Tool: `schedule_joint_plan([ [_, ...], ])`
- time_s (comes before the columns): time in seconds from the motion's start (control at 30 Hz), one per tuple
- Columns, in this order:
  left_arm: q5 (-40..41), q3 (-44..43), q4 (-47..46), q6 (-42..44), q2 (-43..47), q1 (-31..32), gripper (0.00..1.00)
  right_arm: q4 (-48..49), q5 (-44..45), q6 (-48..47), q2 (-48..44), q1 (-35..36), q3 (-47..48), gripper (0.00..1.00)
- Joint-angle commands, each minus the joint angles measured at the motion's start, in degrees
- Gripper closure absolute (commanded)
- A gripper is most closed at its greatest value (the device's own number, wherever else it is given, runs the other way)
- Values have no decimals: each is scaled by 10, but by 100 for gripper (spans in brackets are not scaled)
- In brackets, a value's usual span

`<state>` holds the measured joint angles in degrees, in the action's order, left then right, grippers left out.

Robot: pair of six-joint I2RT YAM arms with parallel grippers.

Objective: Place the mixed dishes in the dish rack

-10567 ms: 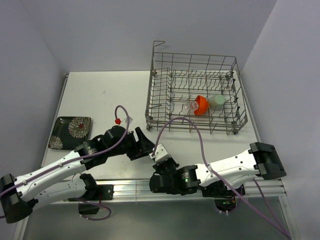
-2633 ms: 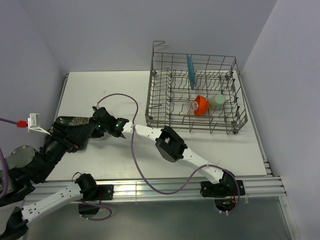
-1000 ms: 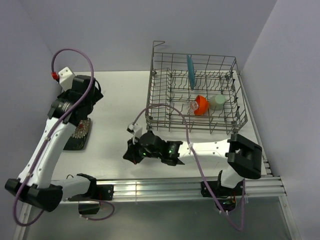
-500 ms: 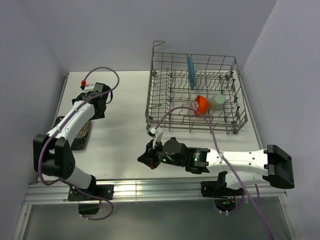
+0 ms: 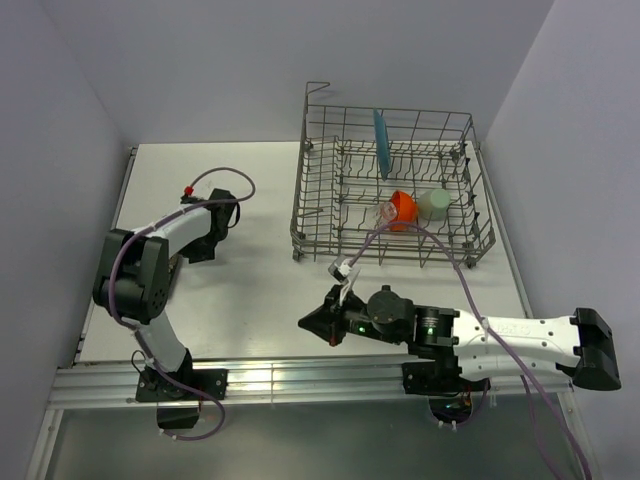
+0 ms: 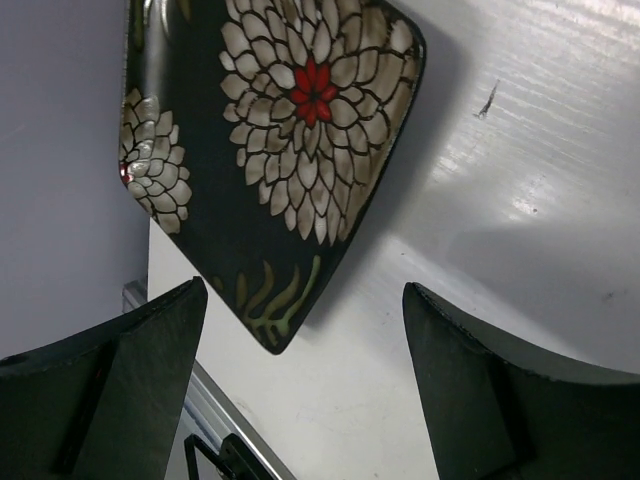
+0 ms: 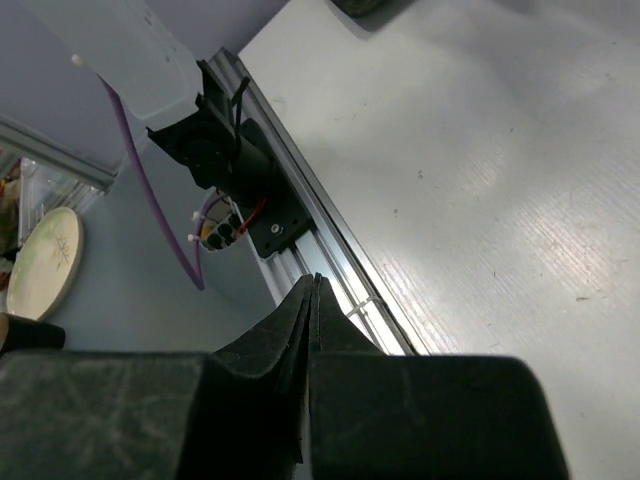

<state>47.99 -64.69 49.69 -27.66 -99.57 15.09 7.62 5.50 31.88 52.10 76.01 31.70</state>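
Observation:
The black square plate with white flowers (image 6: pixel 270 150) lies flat on the white table, filling the upper left of the left wrist view; in the top view my left arm hides it. My left gripper (image 6: pixel 300 330) (image 5: pixel 193 247) hovers open over the plate's near corner, nothing between its fingers (image 6: pixel 130 380). My right gripper (image 5: pixel 306 322) (image 7: pixel 312 285) is shut and empty, well above the table's near edge. The dish rack (image 5: pixel 390 108) at the back right holds the teal plate (image 5: pixel 380 143) upright, the orange-red bowl (image 5: pixel 402 209), the pale green cup (image 5: pixel 435 203) and the small clear glass (image 5: pixel 384 212).
An aluminium rail (image 5: pixel 300 375) runs along the near edge of the table. Walls close in on the left and right. In the right wrist view the left arm's base mount (image 7: pixel 235 170) sits on the rail, and a pale round plate (image 7: pixel 45 262) lies below the table.
My left arm has folded down and in over the black plate at the left. My right arm has drawn back to the right along the near edge, its gripper still shut.

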Motion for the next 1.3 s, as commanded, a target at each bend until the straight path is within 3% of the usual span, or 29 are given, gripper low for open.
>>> schedule_joint_plan([
  [0.0,21,7,-27,-8,-30,1,14,3,34,-3,-45,5,-21,100],
  [0.6,39,18,-66,0,-91,-63,17,-8,62,-13,-157,5,-76,100],
  [0.83,-5,15,-97,25,-110,-97,24,-1,59,-15,-164,5,-82,100],
  [0.93,-18,8,-97,32,-137,-105,35,0,60,-15,-170,5,-85,100],
  [1.03,-56,3,-108,42,-169,-121,59,-1,64,-18,-180,5,-86,100],
  [1.2,-105,-19,-110,45,-190,-130,80,-15,74,-20,-200,5,-86,100],
  [1.27,-112,-25,-107,51,-197,-132,94,-20,79,-19,-209,5,-87,100],
])
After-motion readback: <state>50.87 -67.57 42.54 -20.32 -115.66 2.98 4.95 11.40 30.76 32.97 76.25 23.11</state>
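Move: The dark flowered plate lies flat with its middle about 10 cm to my left hand's left, 4 cm farther out and 7 cm below. Its right rim is just to the left of my wide-open fingers. The table's left edge runs level with my hand, about 20 cm to its left and 8 cm down. From my right hand the plate is some 49 cm left, 26 cm ahead and 20 cm lower. I lower my left hand about 3 cm to the table beside the flowered plate, then slide it 7 cm to the left into the plate's right rim, pushing the plate along. I sink another 2 cm or so while my fingers close from wide open and pinch the rim near its front corner. My right hand, empty and shut, draws 5 cm to the right. ##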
